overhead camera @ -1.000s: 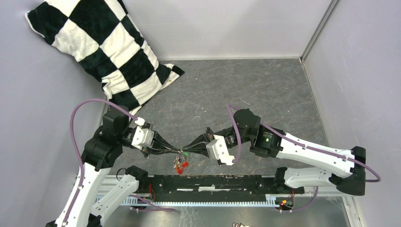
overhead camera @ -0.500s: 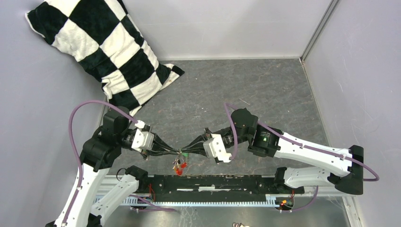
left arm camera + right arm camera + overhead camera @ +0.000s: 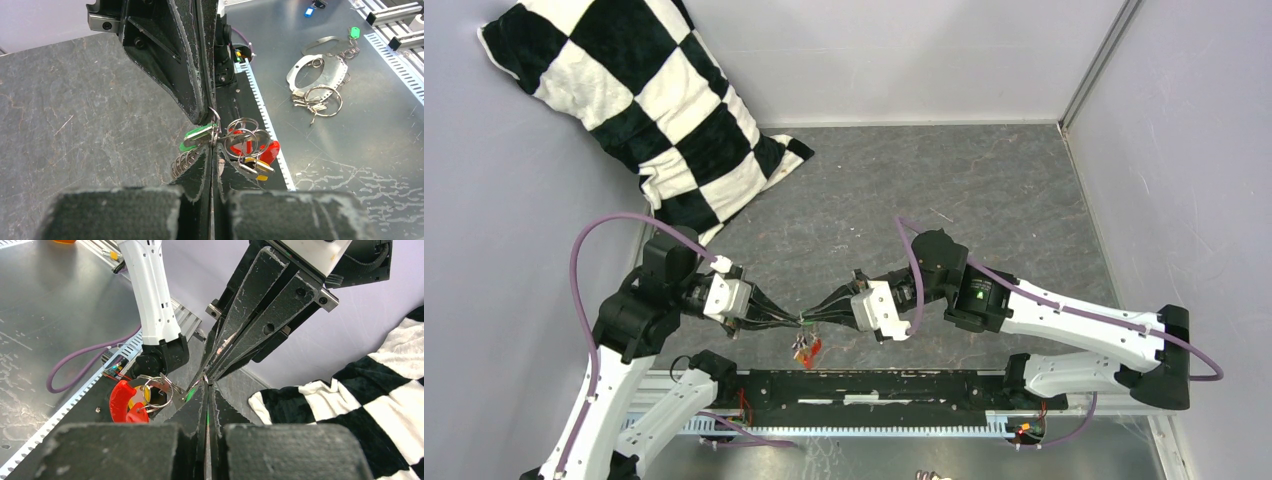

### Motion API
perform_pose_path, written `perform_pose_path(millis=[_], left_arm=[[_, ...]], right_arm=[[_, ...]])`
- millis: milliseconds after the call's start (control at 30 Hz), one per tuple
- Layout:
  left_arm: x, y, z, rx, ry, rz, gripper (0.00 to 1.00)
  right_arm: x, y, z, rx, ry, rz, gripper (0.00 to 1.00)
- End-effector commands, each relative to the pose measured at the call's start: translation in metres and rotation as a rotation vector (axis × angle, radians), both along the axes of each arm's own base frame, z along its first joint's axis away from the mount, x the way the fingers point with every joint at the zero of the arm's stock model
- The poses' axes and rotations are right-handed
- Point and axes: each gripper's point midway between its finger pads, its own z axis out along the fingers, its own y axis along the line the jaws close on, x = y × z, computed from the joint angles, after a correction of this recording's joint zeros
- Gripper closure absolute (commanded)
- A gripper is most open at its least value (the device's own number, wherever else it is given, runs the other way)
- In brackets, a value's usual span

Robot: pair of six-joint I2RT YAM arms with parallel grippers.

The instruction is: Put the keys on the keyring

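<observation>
My two grippers meet tip to tip high over the near edge of the grey mat. The left gripper [image 3: 795,321] [image 3: 212,149] is shut on the thin wire of the keyring [image 3: 239,136], whose coiled part [image 3: 182,162] bulges to the left of its fingers. The right gripper [image 3: 817,316] [image 3: 206,386] is shut on the green key [image 3: 197,137], which shows as a green sliver between its fingers. Below the tips hang the red key [image 3: 246,148], the yellow key [image 3: 256,170] and the red strap [image 3: 270,151] [image 3: 117,398], seen from above as a small red bundle [image 3: 806,347].
A black-and-white checkered pillow [image 3: 644,110] leans in the far left corner. Grey walls close in the mat on three sides. A black rail [image 3: 874,385] runs along the near edge. On the metal sheet beyond it lie other ring sets [image 3: 320,95].
The right arm has crept a little to the left, closer to the left gripper. Both grippers stay shut and the hanging bundle has hardly moved.
</observation>
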Motion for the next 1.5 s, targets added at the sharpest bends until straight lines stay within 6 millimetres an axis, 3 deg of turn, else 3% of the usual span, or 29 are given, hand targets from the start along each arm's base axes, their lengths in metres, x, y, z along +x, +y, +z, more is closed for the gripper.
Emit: perform_pose_path(millis=[0, 667, 1033, 1467], left_arm=[[0.001, 0.000, 0.004, -0.006, -0.051, -0.001, 0.98], [0.002, 0.001, 0.005, -0.011, -0.099, 0.001, 0.98], [0.008, -0.001, 0.010, -0.047, -0.116, 0.043, 0.98], [0.019, -0.005, 0.022, -0.100, -0.149, 0.081, 0.98]], right_arm=[[0.000, 0.002, 0.042, 0.121, -0.038, -0.009, 1.00], [0.012, 0.020, 0.020, -0.011, 0.060, -0.055, 1.00], [0.026, 0.016, 0.012, -0.113, 0.143, -0.162, 0.73], [0.039, 0.020, 0.031, -0.157, 0.163, -0.235, 0.67]])
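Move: The two sets of fingertips all but meet. The right hand holds the green key's ring, and the keyring end it is taken to lies about 1 cm to its left, level with it. The green tag is right under these tips, about 1 cm below, and the red and yellow keys hang some 4 cm back and 3 cm below. From the left hand, which pinches the keyring, that end is about 1 cm to its right. Leftward first, the right hand eases about 1.5 cm against the left fingertips with the green key's ring, then opens its fingers to about a third and draws forward some 3 cm, rising a little while it turns clockwise and rolls, around 15 degrees in all. The left hand keeps its pinch on the keyring, then drifts about 1 cm forward and up. ##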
